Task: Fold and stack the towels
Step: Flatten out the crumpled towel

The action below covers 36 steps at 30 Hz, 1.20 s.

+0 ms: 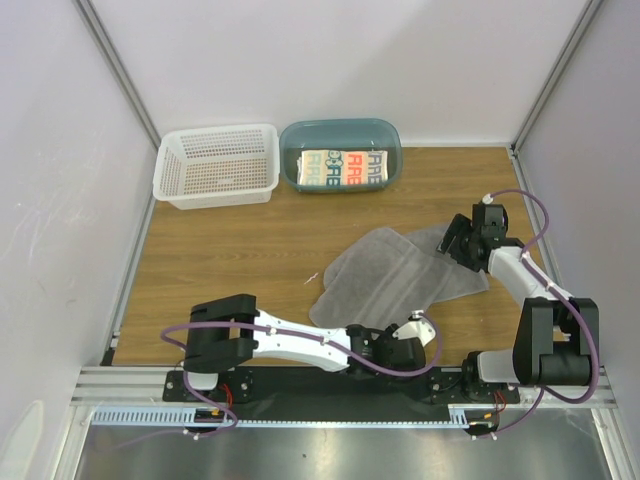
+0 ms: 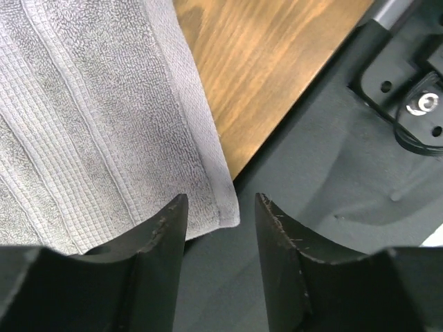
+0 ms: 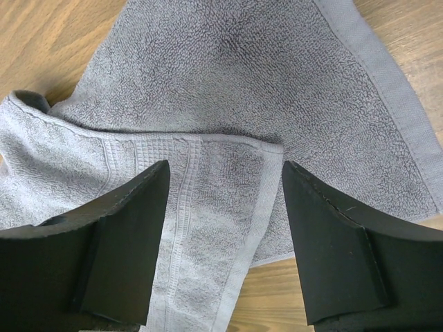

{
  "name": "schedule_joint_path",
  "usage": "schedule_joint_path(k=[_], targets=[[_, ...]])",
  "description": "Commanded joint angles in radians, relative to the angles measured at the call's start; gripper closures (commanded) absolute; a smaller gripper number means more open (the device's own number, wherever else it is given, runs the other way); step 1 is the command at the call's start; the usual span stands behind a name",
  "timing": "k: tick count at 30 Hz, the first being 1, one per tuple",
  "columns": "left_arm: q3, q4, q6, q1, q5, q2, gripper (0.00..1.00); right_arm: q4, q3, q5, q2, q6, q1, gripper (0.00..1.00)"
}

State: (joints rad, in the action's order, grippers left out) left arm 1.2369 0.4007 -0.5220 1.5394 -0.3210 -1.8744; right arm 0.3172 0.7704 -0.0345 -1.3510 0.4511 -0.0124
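Note:
A large grey towel (image 1: 400, 275) lies crumpled on the wooden table, partly doubled over itself. My left gripper (image 1: 415, 335) hovers at its near corner. In the left wrist view the left gripper (image 2: 221, 200) is open, and the grey towel (image 2: 90, 124) has its corner by the left fingertip, overhanging the table's near edge. My right gripper (image 1: 455, 240) is over the towel's far right part. It (image 3: 225, 166) is open above a folded hem of the grey towel (image 3: 228, 83), gripping nothing. A folded white towel with printed letters (image 1: 345, 168) lies in the teal tub (image 1: 392, 140).
A white lattice basket (image 1: 218, 165) stands at the back left, beside the tub. The black base plate (image 2: 291, 207) runs along the table's near edge under the left gripper. White walls close in the table on the left, back and right.

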Motion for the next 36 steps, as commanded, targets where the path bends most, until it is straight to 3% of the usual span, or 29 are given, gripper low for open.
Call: schedule_joint_path(k=[1, 8, 11, 12, 20, 36], targets=[[-0.007, -0.007, 0.008, -0.002, -0.036, -0.017, 0.52, -0.013, 0.003, 0.010, 0.012, -0.011, 0.006, 0.29], [-0.008, 0.000, 0.010, -0.004, -0.004, -0.015, 0.48, -0.013, 0.006, 0.008, -0.011, -0.011, 0.005, 0.28], [-0.010, 0.012, 0.002, -0.005, 0.011, -0.019, 0.52, -0.017, 0.007, 0.008, -0.019, -0.011, 0.005, 0.28], [-0.011, 0.016, -0.004, -0.005, 0.005, -0.019, 0.63, -0.018, 0.007, 0.008, -0.022, -0.011, 0.006, 0.27], [-0.037, 0.006, -0.032, -0.025, -0.007, 0.004, 0.99, -0.035, 0.001, 0.002, -0.039, -0.011, 0.005, 0.28], [-0.117, -0.062, -0.049, -0.064, 0.022, 0.077, 1.00, -0.101, -0.065, -0.031, -0.112, 0.029, 0.009, 0.30]])
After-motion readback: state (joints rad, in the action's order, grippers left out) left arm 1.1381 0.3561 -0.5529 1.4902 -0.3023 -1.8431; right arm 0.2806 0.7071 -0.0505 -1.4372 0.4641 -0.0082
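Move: The towel's near corner lies at the table's front edge, just between the left hand's open fingers, about 2 cm below and a centimetre to the left. The towel's near-left corner is some 11 cm farther out and 18 cm to the left of that hand. Under the open right hand, the folded-over layer's corner lies about 5 cm below and 2 cm right, level fore and aft; the towel's near-right corner is roughly 7 cm back and 13 cm right. The left fingers shut on the towel near its front-edge corner and pinch it as the hand settles about 1.5 cm lower, then keep hold while easing a little forward and left. The right hand, fingers staying open, sinks slowly, then faster towards the folded-over layer's corner, some 4 cm in all, drawing back about 2 cm and tipping slightly steeper. ##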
